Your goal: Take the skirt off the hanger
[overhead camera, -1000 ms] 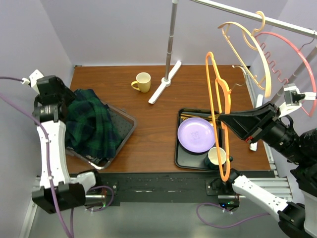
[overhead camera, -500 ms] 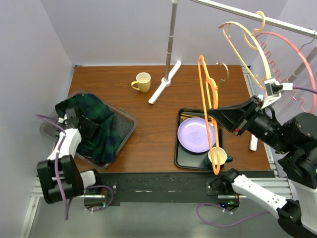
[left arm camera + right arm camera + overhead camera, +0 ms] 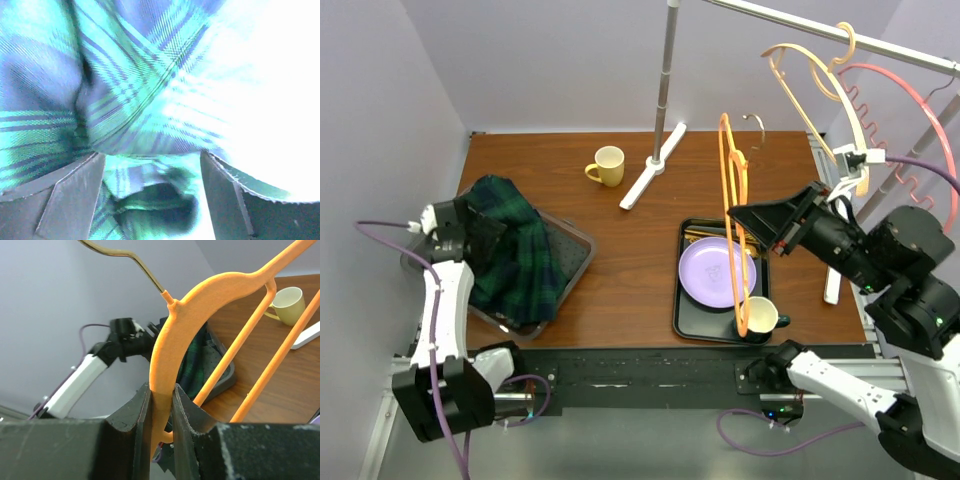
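The dark green and blue plaid skirt (image 3: 510, 245) lies bunched in a grey tray (image 3: 576, 262) on the left of the table, off the hanger. My left gripper (image 3: 460, 228) is at the skirt's left edge. In the left wrist view its jaws (image 3: 152, 160) stand wide apart and plaid cloth (image 3: 140, 85) fills the space between and beyond them. My right gripper (image 3: 738, 215) is shut on the bare orange hanger (image 3: 732, 230), held upright above the black tray. The right wrist view shows the jaws (image 3: 161, 390) clamped on the hanger's shoulder (image 3: 200, 295), with the skirt (image 3: 192, 365) behind.
A black tray (image 3: 682, 300) holds a purple plate (image 3: 717, 272) and a dark mug (image 3: 758, 318). A yellow mug (image 3: 608, 165) stands at the back. The rack's pole (image 3: 668, 80) and white foot (image 3: 653, 165) are behind. A yellow hanger (image 3: 815, 75) and a pink hanger (image 3: 910, 100) hang on the rail.
My left arm dipped down to the tray, then came up against the skirt's left edge. My right gripper has carried the orange hanger left and farther back.
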`<action>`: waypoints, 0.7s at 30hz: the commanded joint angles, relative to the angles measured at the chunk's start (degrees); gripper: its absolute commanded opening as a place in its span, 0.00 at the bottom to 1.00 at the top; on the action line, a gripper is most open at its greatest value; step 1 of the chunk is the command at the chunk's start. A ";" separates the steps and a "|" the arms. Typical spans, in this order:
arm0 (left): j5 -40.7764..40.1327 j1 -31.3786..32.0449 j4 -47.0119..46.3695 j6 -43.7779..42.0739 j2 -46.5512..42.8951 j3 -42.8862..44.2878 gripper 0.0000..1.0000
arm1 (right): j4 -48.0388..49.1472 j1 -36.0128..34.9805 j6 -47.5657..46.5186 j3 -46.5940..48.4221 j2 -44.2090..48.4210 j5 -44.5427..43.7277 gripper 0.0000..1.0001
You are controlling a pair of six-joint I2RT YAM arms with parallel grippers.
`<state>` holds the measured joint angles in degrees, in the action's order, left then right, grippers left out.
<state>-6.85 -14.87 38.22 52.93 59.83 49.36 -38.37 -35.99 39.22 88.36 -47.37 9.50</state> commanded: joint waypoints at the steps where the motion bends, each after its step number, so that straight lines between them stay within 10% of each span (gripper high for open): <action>1: -8.26 -0.24 6.87 -2.03 -5.15 9.33 0.84 | 4.79 0.04 0.86 -0.03 -4.56 -2.55 0.00; 21: 1.95 0.64 -12.47 -11.45 12.05 7.43 0.80 | 6.99 0.56 -7.05 26.33 -36.89 -20.83 0.00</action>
<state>-4.34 -14.26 26.94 42.54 67.46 59.48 -35.03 -35.97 34.68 106.87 -81.17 -6.81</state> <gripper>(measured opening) 0.809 0.200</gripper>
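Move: The right hand holds the emptied orange hanger upright, hook up; the bare stretch of rail it is being taken to lies about 33 cm ahead, 5 cm to its right and some 15 cm higher. The rail's upright stands roughly 35 cm ahead and 9 cm left, the yellow hangers 24 cm ahead and 16 cm right, the purple plate 8 cm ahead, 4 cm right, 46 cm below. From the left hand, the skirt's middle is about 7 cm right, 2 cm back and 7 cm down. The right arm swings the orange hanger forward about 18 cm and some 7 cm left towards the rail, dipping a few centimetres before it starts to climb again, turning about 15 degrees clockwise with the fingers still shut on the hanger. Meanwhile the left hand, its fingers staying wide open, rises some 10 cm off the skirt, tipping its fingers outward, then reaches 7 cm forward over the cloth and starts back down. ##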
